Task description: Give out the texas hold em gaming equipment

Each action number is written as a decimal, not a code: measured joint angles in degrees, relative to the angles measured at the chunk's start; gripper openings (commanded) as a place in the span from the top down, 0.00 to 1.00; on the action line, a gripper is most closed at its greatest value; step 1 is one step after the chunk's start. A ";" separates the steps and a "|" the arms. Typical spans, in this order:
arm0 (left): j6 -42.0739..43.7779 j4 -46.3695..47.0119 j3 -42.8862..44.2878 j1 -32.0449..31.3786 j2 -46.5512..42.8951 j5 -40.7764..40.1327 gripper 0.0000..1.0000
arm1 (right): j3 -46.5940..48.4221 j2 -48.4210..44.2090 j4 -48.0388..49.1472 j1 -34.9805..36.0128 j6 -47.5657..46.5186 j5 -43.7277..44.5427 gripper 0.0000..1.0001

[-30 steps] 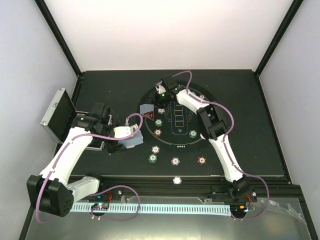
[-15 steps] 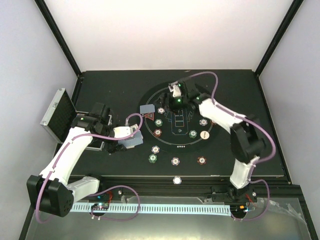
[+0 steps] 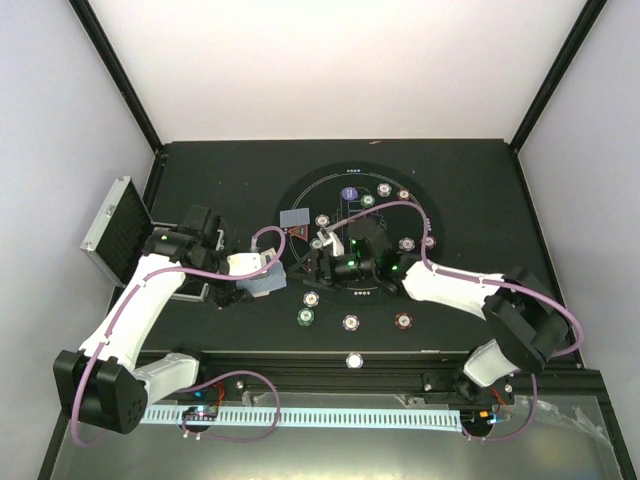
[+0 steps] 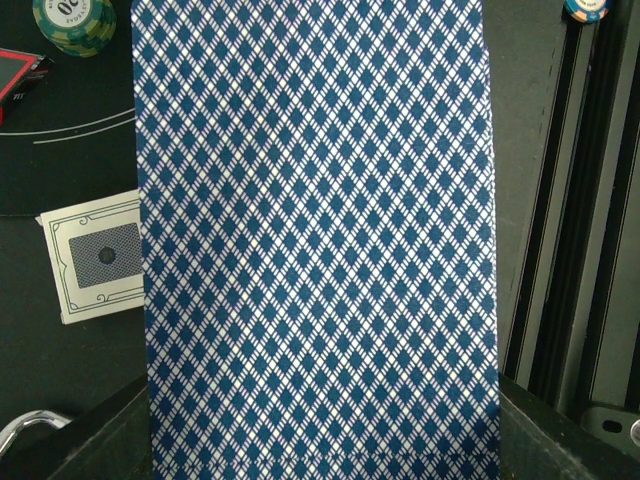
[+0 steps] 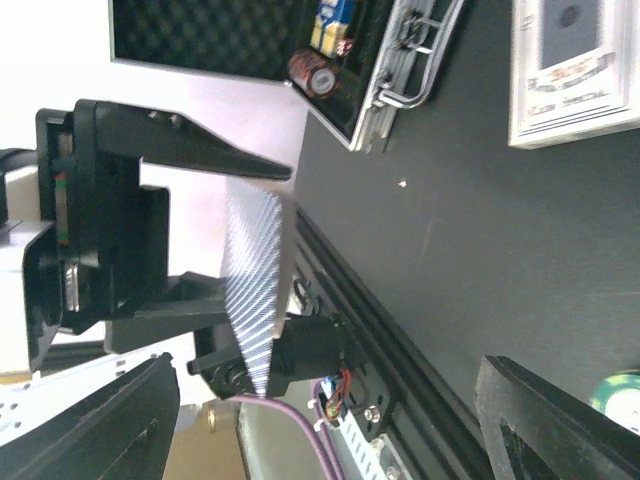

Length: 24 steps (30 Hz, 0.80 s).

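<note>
My left gripper is shut on a stack of blue-diamond-backed playing cards, which fills the left wrist view. My right gripper hovers over the round mat's left part, open and empty, pointing at that stack; the cards show edge-on ahead of its fingers. Striped poker chips lie around the mat, among them a green chip, a pale chip and a red-brown chip. A purple button disc lies at the far side. A red triangle marker sits beside a card pack.
The silver ribbed case stands open at the far left, with chips inside. A white disc lies by the front rail. The white-bordered card pack lies just beyond the held stack.
My right arm has swung from the mat's far side back to its near left, turned toward the left gripper, and its jaws have opened wider. The left arm has not moved.
</note>
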 measured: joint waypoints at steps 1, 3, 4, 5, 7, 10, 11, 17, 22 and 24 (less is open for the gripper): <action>0.00 0.00 0.00 0.00 0.00 0.02 0.99 | 0.11 0.04 0.81 0.66 0.35 0.00 0.19; 0.00 0.00 0.00 0.00 0.00 0.04 0.98 | 0.87 0.85 2.27 1.86 1.07 -0.09 0.22; 0.00 0.00 0.00 0.00 0.00 0.04 0.98 | 1.38 1.53 2.80 2.29 1.42 -0.11 0.24; 0.00 -0.02 0.00 0.00 0.00 0.04 0.99 | 1.99 2.29 3.19 2.71 1.64 -0.11 0.25; 0.00 0.00 0.00 0.00 0.00 0.04 0.98 | 3.26 3.80 3.61 3.13 1.90 -0.11 0.28; 0.00 0.00 0.00 0.00 0.00 0.07 0.98 | 5.60 6.60 4.11 3.54 2.58 -0.15 0.32; 0.02 0.00 0.00 0.00 0.00 0.07 0.98 | 6.19 7.32 4.22 3.61 2.64 -0.20 0.35; 0.02 0.00 0.00 0.00 0.00 0.07 0.98 | 9.55 11.13 4.85 4.15 3.02 -0.55 0.60; 0.02 0.02 0.00 0.00 0.00 0.04 0.98 | 9.68 11.19 4.48 4.22 2.84 -0.48 0.72; 0.02 0.02 0.00 0.00 0.02 0.04 0.99 | 9.68 11.19 3.98 4.22 2.49 -0.46 0.75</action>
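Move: The deck gripped in the left hand has its middle about 8 cm to the right hand's left, roughly level in height and straight across. From the right hand, the green chip stack stands about 12 cm below and 2 cm nearer the base; the white chip is 2 cm farther out and 1 cm right. The white-edged card stack lies about 12 cm ahead, 11 cm left and 11 cm down. From the left hand, the deck's middle is some 3 cm right, about level. The right fingers come onto the near end of the deck's blue back and close to pinch the top card there. They get there by travelling left about 5 cm, nearly level, then stop while the gap narrows from wide open to about a third. The left hand keeps perfectly still, still gripping the deck by its long edges. ##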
